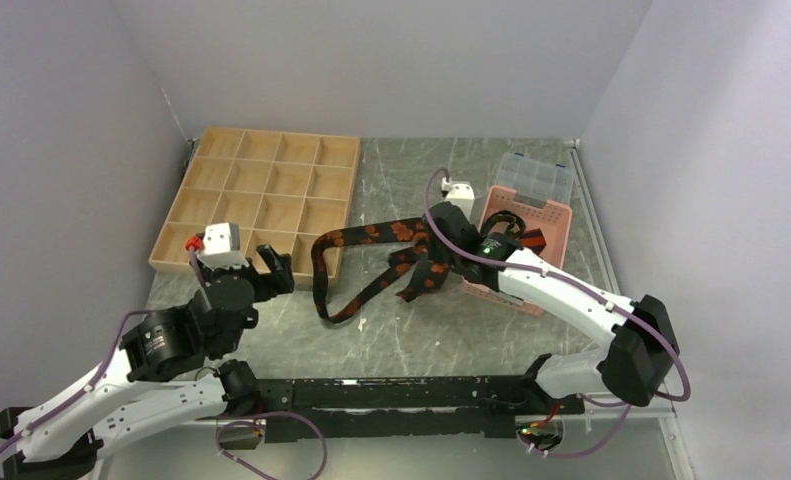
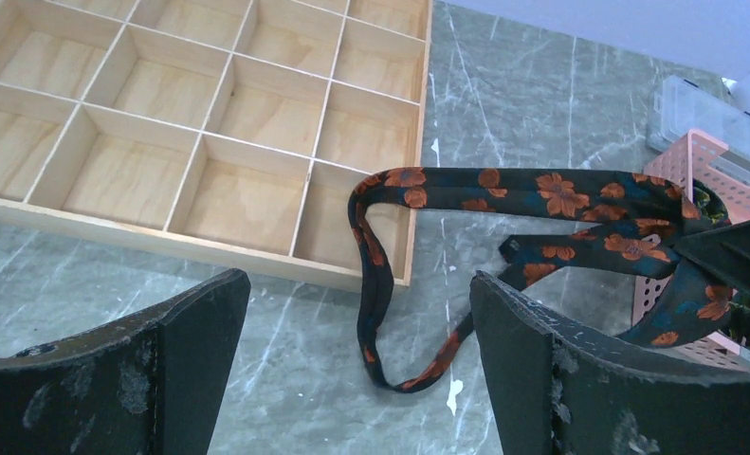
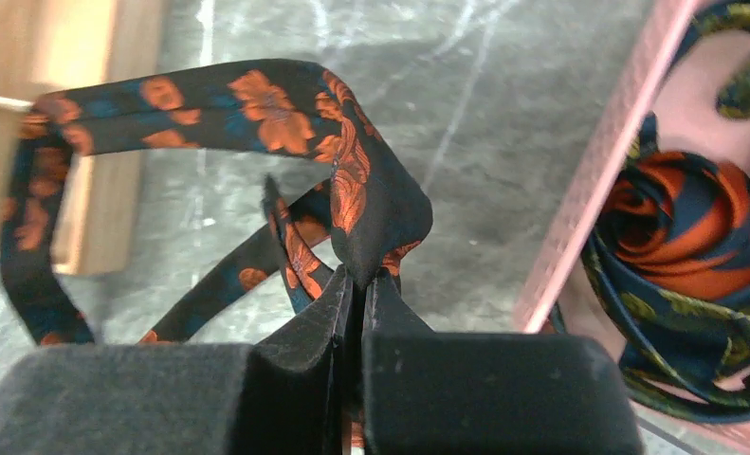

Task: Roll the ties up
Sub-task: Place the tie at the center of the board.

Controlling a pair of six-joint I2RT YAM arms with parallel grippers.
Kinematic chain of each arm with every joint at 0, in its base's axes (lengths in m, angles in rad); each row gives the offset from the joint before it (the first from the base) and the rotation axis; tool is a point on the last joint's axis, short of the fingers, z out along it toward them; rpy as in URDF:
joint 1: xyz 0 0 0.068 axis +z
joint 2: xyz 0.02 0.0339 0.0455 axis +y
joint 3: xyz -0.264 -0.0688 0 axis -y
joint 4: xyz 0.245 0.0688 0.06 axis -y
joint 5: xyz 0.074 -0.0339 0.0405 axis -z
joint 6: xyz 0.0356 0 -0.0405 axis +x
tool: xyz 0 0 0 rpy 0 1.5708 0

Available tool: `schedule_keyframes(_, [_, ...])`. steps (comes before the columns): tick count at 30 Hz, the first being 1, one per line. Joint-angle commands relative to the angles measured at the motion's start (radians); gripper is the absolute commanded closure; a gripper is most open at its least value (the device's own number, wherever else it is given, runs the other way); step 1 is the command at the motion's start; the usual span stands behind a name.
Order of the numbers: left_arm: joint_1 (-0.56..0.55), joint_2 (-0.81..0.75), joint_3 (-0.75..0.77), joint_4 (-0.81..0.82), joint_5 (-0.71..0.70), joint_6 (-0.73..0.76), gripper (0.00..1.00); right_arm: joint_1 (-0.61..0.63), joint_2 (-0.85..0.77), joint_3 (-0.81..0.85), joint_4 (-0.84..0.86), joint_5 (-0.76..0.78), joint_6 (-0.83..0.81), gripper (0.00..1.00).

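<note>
A black tie with orange flowers hangs in a long loop from my right gripper. The loop drapes over the near right corner of the wooden tray and trails onto the table. In the right wrist view the gripper is shut on a fold of this tie, just left of the pink basket. In the basket lie a rolled orange and navy striped tie and a dark green patterned one. My left gripper is open and empty, left of the loop's low end.
A wooden compartment tray fills the back left. A clear plastic box stands behind the pink basket. Grey marbled tabletop lies between the arms, with walls on three sides.
</note>
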State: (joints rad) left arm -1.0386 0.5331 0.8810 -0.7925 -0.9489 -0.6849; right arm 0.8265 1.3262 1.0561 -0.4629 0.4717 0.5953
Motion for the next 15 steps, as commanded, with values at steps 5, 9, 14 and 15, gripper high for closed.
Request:
schedule_keyframes(5, [-0.004, 0.049, -0.032, 0.047, 0.081, -0.043, 0.06, -0.031, -0.022, -0.062, -0.002, -0.050, 0.079, 0.18])
schedule_keyframes(9, [-0.003, 0.089, -0.046, 0.070, 0.119, -0.057, 0.06, -0.103, -0.086, -0.098, -0.054, 0.012, 0.142, 0.00])
schedule_keyframes(14, [-0.004, 0.116, -0.084, 0.143, 0.176, -0.059, 0.06, -0.259, -0.175, -0.163, -0.073, -0.028, 0.203, 0.03])
schedule_keyframes(15, [-0.004, 0.122, -0.094, 0.159, 0.192, -0.061, 0.06, -0.269, -0.188, -0.175, -0.073, -0.048, 0.209, 0.07])
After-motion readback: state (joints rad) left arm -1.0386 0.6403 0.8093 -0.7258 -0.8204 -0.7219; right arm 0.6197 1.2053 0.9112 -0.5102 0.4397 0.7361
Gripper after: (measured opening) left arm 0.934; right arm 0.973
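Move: The right hand still pinches the gathered end of the flowered tie. The tie's spread middle lies about 11 cm to the hand's left, about level with it fore and aft and some 14 cm below. The pink basket's middle is roughly 18 cm to the right and 2 cm ahead, and the wooden tray's middle 39 cm left and 12 cm ahead, both on the table. From the empty, open left hand the tie's middle is about 8 cm ahead, 24 cm right and 25 cm below. The right hand sinks about 2.5 cm while easing slightly right, opens its fingers from shut to fully wide so the tie comes free, then swings level to its right towards the basket, about 8 cm right in all, turning some 15 degrees clockwise. Meanwhile the left hand, fingers staying wide open, starts in towards the tie, going about 4 cm right and 4 cm down while tipping its fingertips slightly downward. ##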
